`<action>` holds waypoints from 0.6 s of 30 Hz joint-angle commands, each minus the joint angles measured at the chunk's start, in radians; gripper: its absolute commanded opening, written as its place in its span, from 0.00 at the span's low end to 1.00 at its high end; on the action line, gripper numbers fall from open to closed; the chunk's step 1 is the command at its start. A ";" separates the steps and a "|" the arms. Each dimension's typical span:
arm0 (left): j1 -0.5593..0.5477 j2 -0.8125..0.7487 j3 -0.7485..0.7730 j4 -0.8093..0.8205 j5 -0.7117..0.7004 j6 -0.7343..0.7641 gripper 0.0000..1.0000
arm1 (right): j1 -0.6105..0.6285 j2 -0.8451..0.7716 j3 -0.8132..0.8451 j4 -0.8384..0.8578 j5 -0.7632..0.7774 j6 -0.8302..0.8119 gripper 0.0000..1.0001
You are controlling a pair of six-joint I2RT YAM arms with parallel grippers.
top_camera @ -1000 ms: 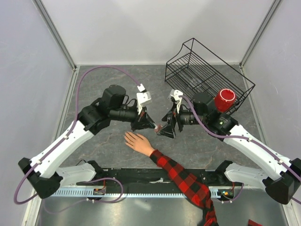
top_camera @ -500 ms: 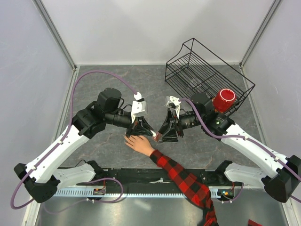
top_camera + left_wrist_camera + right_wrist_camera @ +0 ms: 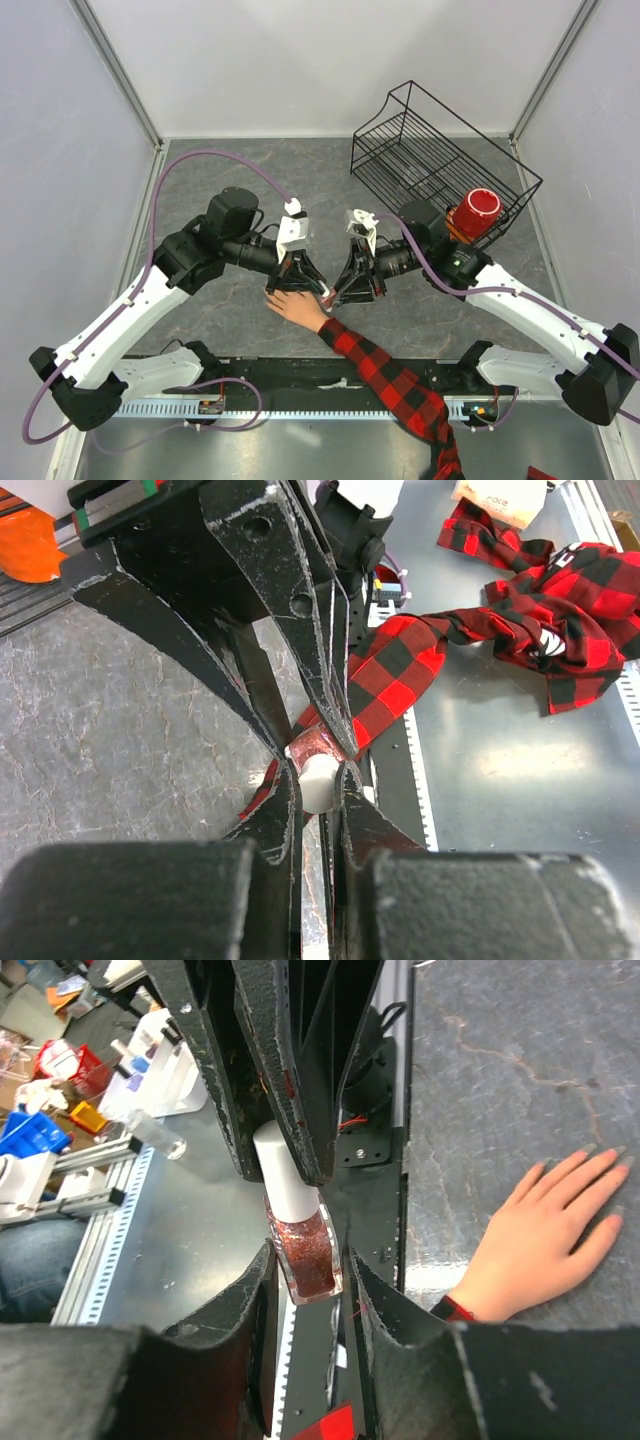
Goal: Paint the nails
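A pale hand lies flat on the grey table with its fingers spread, on an arm in a red-and-black plaid sleeve. Its nails show as tiny greyish tips in the right wrist view. Both grippers meet just above the wrist. My left gripper is shut on the white cap of a small dark red bottle. My right gripper faces it, jaws closed against the bottle's glass body. The white cap sticks out beyond it into the left fingers.
A black wire basket stands tilted at the back right, with a red cup at its near corner behind my right arm. More plaid cloth lies on the metal bench beyond the table's near edge.
My right gripper has moved toward the table's near edge and gone from wide open to closed around the bottle's body. My left gripper, with the cap, moved slightly toward the table's near edge early on.
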 commanded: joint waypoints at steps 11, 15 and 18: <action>0.000 -0.059 -0.003 0.222 -0.331 -0.378 0.64 | 0.029 -0.158 -0.055 0.149 0.299 0.006 0.00; 0.000 -0.057 0.005 0.205 -0.346 -0.419 0.64 | 0.029 -0.161 -0.055 0.147 0.318 0.002 0.00; 0.000 -0.046 0.005 0.212 -0.317 -0.430 0.64 | 0.029 -0.163 -0.050 0.144 0.324 0.003 0.00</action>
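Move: The two hands meet over the dummy hand: the left gripper pinches the polish bottle's white cap, the bottle's middle about 3 cm to its right, and the right gripper holds the glass body, the bottle's middle roughly 1 cm to its left. From the left gripper the dummy hand lies some 6 cm left, 2 cm ahead and about 25 cm below; the checked sleeve is about 5 cm right, 8 cm back and equally low. The left fingers open from their pinch on the white cap to well over half wide and let it go, while the right fingers keep their hold on the glass body. Both hands then travel forward and up, the left about 5 cm and the right a bit less, the left turning some 20 degrees counter-clockwise and the right about 15 clockwise, so that both point more forward. ##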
